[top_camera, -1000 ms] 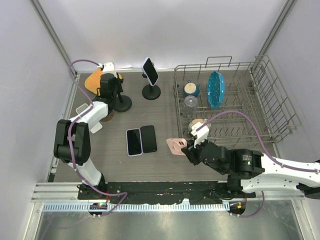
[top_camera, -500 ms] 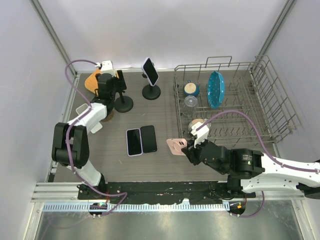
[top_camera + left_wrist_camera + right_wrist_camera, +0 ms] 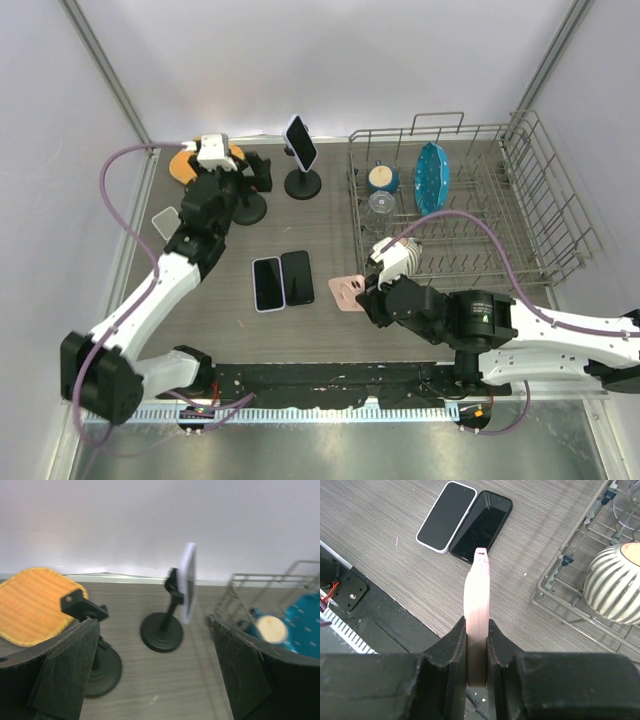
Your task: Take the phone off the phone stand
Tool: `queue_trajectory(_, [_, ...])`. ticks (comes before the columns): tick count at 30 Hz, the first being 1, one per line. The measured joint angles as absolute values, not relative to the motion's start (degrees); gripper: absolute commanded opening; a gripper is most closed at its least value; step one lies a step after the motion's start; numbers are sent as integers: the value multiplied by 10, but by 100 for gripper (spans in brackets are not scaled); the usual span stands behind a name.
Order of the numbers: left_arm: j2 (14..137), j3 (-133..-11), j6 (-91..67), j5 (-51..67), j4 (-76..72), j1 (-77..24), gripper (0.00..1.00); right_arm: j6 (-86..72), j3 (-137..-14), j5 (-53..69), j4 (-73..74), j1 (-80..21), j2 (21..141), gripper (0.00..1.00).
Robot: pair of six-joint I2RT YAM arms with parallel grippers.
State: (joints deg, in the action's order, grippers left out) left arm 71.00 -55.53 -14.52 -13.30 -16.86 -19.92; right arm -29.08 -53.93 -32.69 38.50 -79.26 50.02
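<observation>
A phone (image 3: 300, 143) in a pale case leans on a black phone stand (image 3: 303, 184) at the back of the table; the left wrist view shows this phone (image 3: 189, 582) edge-on above the stand's round base (image 3: 161, 632). My left gripper (image 3: 252, 182) is open and holds nothing, just left of that stand and beside a second, bare stand (image 3: 247, 207). In that view the left gripper (image 3: 160, 680) has its fingers wide apart. My right gripper (image 3: 358, 295) is shut on a pink phone (image 3: 477, 595), held on edge above the table's front.
Two phones (image 3: 268, 284) (image 3: 297, 277) lie side by side mid-table. A wire dish rack (image 3: 470, 255) on the right holds a teal dish (image 3: 432, 178) and a striped cup (image 3: 612, 580). An orange mat (image 3: 183, 162) lies at the back left.
My left gripper has opened wide and swung right from the bare stand toward the stand with the phone, its arm rising. The right arm with the pink phone shifted slightly.
</observation>
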Motion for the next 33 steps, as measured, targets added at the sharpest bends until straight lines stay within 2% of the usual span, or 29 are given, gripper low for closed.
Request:
queue_trajectory(8, [494, -450, -149, -165, -84, -316, 100, -321, -566, -327, 390, -793, 537, 1])
queue_trajectory(12, [433, -424, -153, -196, -25, -385, 100, -337, -576, -324, 390, -780, 556, 1])
queue_trajectory(25, [391, -375, -135, -238, 74, -598, 100, -392, -608, -187, 381, -583, 635, 1])
queue_trajectory(33, [458, -297, 24, -366, -37, -783, 100, -427, -616, -97, 329, -532, 671, 1])
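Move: The pink phone, still held by the right hand, lies about 24 cm back, 22 cm right and 11 cm below the left hand. The black phone on the table is some 13 cm to the left of the pink one, level with it in depth, with the white-rimmed phone another 8 cm left and 2 cm nearer. From the right hand, the open left gripper is roughly 24 cm ahead, 25 cm left and 9 cm higher; the striped cup is about 6 cm ahead, 11 cm right, 17 cm lower. The pink phone, kept pinched in the right fingers, is first shifted a little left, then carried about 8 cm forward and left again, the wrist tipping down some 20 degrees. The left hand, wide open throughout, sweeps back 25 cm, right and then down as well, swinging clockwise towards the phone and rolling its left side up late, without reaching it. ##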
